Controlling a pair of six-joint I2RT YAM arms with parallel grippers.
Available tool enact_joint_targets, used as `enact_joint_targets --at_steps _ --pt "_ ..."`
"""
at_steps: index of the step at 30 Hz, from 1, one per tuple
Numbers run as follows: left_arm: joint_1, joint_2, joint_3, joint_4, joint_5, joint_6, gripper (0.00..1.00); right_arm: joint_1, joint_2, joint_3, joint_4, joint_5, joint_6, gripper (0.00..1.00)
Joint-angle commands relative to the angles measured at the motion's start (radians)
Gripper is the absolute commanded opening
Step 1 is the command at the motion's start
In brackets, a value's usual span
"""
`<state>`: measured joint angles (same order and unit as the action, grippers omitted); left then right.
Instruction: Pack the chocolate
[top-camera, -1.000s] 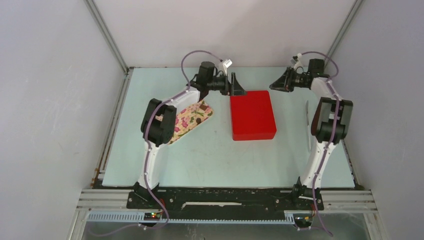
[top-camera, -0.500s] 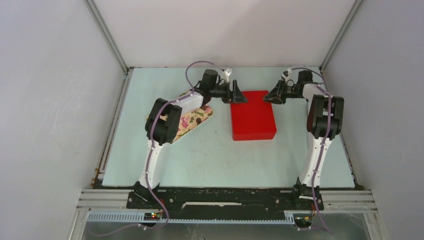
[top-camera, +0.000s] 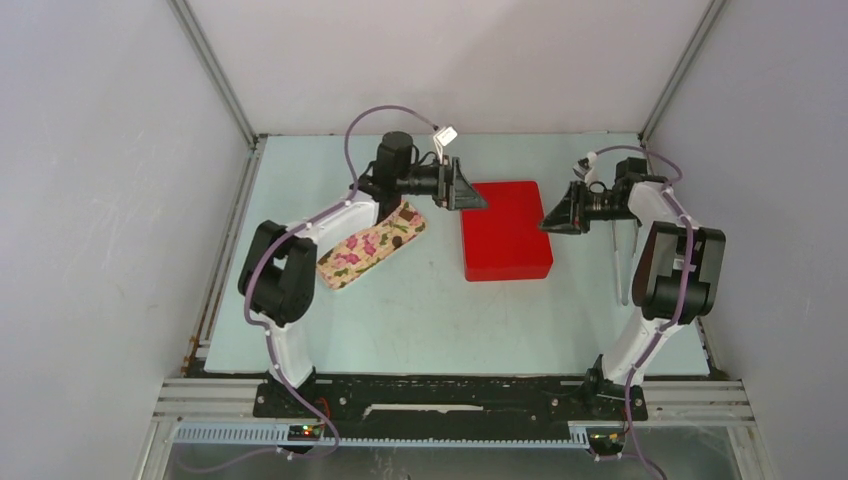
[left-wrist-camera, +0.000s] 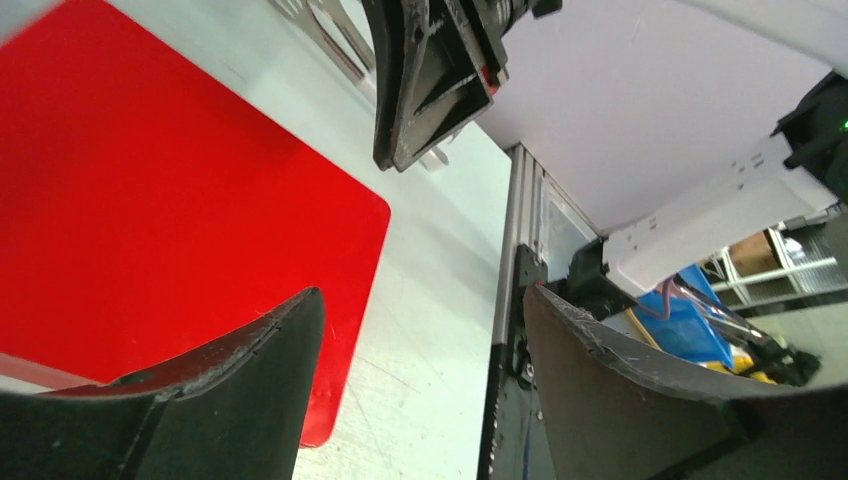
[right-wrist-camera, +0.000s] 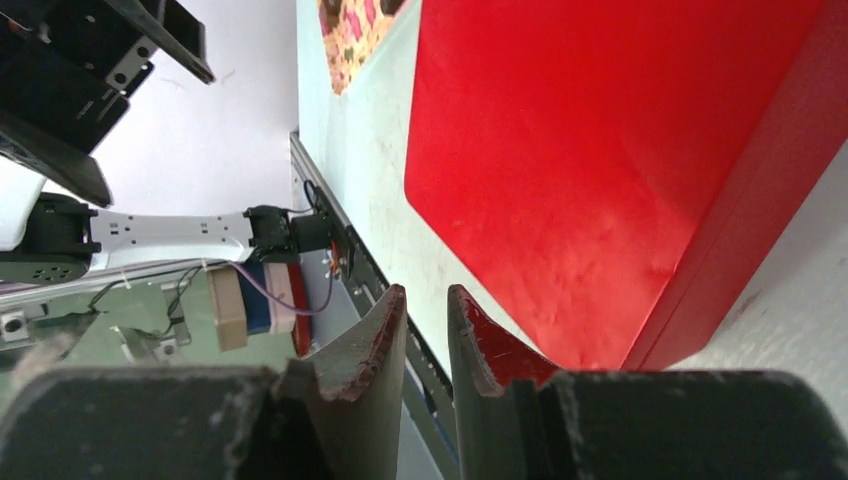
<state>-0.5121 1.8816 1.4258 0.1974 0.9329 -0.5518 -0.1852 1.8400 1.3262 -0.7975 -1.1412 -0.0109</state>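
A closed red box (top-camera: 505, 232) lies flat in the middle of the table. To its left lies the flower-print tray (top-camera: 368, 245). The chocolate itself cannot be made out in any view. My left gripper (top-camera: 472, 195) hovers at the box's far left corner, open with nothing between its fingers; its own view shows the red box (left-wrist-camera: 150, 180) under the left gripper (left-wrist-camera: 422, 295). At the box's right edge my right gripper (top-camera: 548, 220) points left. In its own view the right gripper (right-wrist-camera: 427, 292) keeps only a narrow gap, holding nothing, beside the red box (right-wrist-camera: 600, 150).
A thin pale strip (top-camera: 616, 250) lies on the table near the right arm. Grey walls and aluminium rails close in the table on three sides. A corner of the tray (right-wrist-camera: 350, 30) shows at the top of the right wrist view.
The left arm's elbow swung left and uncovered more of the tray; its gripper stayed by the box's far left corner. The right gripper came nearer along the box's right edge.
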Motion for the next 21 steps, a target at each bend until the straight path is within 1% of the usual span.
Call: enact_joint_targets --at_steps 1,4,6,8,11,17,19,21 --pt "-0.038 0.0 -0.095 0.005 0.046 0.005 0.79 -0.015 -0.007 -0.063 -0.127 0.049 -0.14 0.24" --pt "-0.054 0.032 -0.105 0.004 0.037 -0.005 0.78 -0.016 0.131 -0.127 -0.082 0.086 -0.08 0.24" --pt "-0.059 0.045 -0.102 0.011 0.036 -0.015 0.77 -0.023 0.229 -0.11 -0.096 0.091 -0.078 0.24" --pt "-0.064 0.047 -0.095 -0.003 0.033 -0.006 0.77 -0.033 0.265 -0.082 -0.106 0.098 -0.081 0.24" --pt "-0.065 0.028 -0.088 -0.061 0.019 0.054 0.77 -0.046 0.224 -0.075 -0.111 0.068 -0.091 0.24" --pt "-0.056 -0.004 -0.034 -0.259 -0.021 0.206 0.78 -0.069 0.037 -0.074 -0.163 0.015 -0.185 0.25" --pt "-0.047 -0.016 -0.001 -0.348 -0.063 0.277 0.78 -0.072 -0.029 -0.074 -0.176 0.028 -0.22 0.27" --pt "-0.042 -0.032 0.036 -0.455 -0.163 0.377 0.79 -0.073 -0.088 -0.073 -0.178 0.054 -0.249 0.3"
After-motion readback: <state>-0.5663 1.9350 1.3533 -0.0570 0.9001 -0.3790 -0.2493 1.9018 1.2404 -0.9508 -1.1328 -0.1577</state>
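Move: The red lid sits on the box between the hands, its middle roughly 7 cm right of the left hand, 1 cm ahead and some 18 cm below it. The flowered board is about 24 cm left of that hand, level with it and 22 cm down. From the right hand the lid's middle lies about 7 cm left, 3 cm ahead and 10 cm down, with the tongs some 21 cm to that hand's right, 1 cm back and 13 cm down. The right hand, fingers still nearly shut, drops about 7 cm while drawing back some 4 cm towards the near right part of the red lid, rolling roughly 20 degrees about its fingers, then rises 3 cm with half that roll undone. The left hand, still wide open, sinks some 9 cm beside the lid's left edge and comes back about 4 cm, its fingers tipping a little further down at the end; no touch on the lid can be made out for either hand. ##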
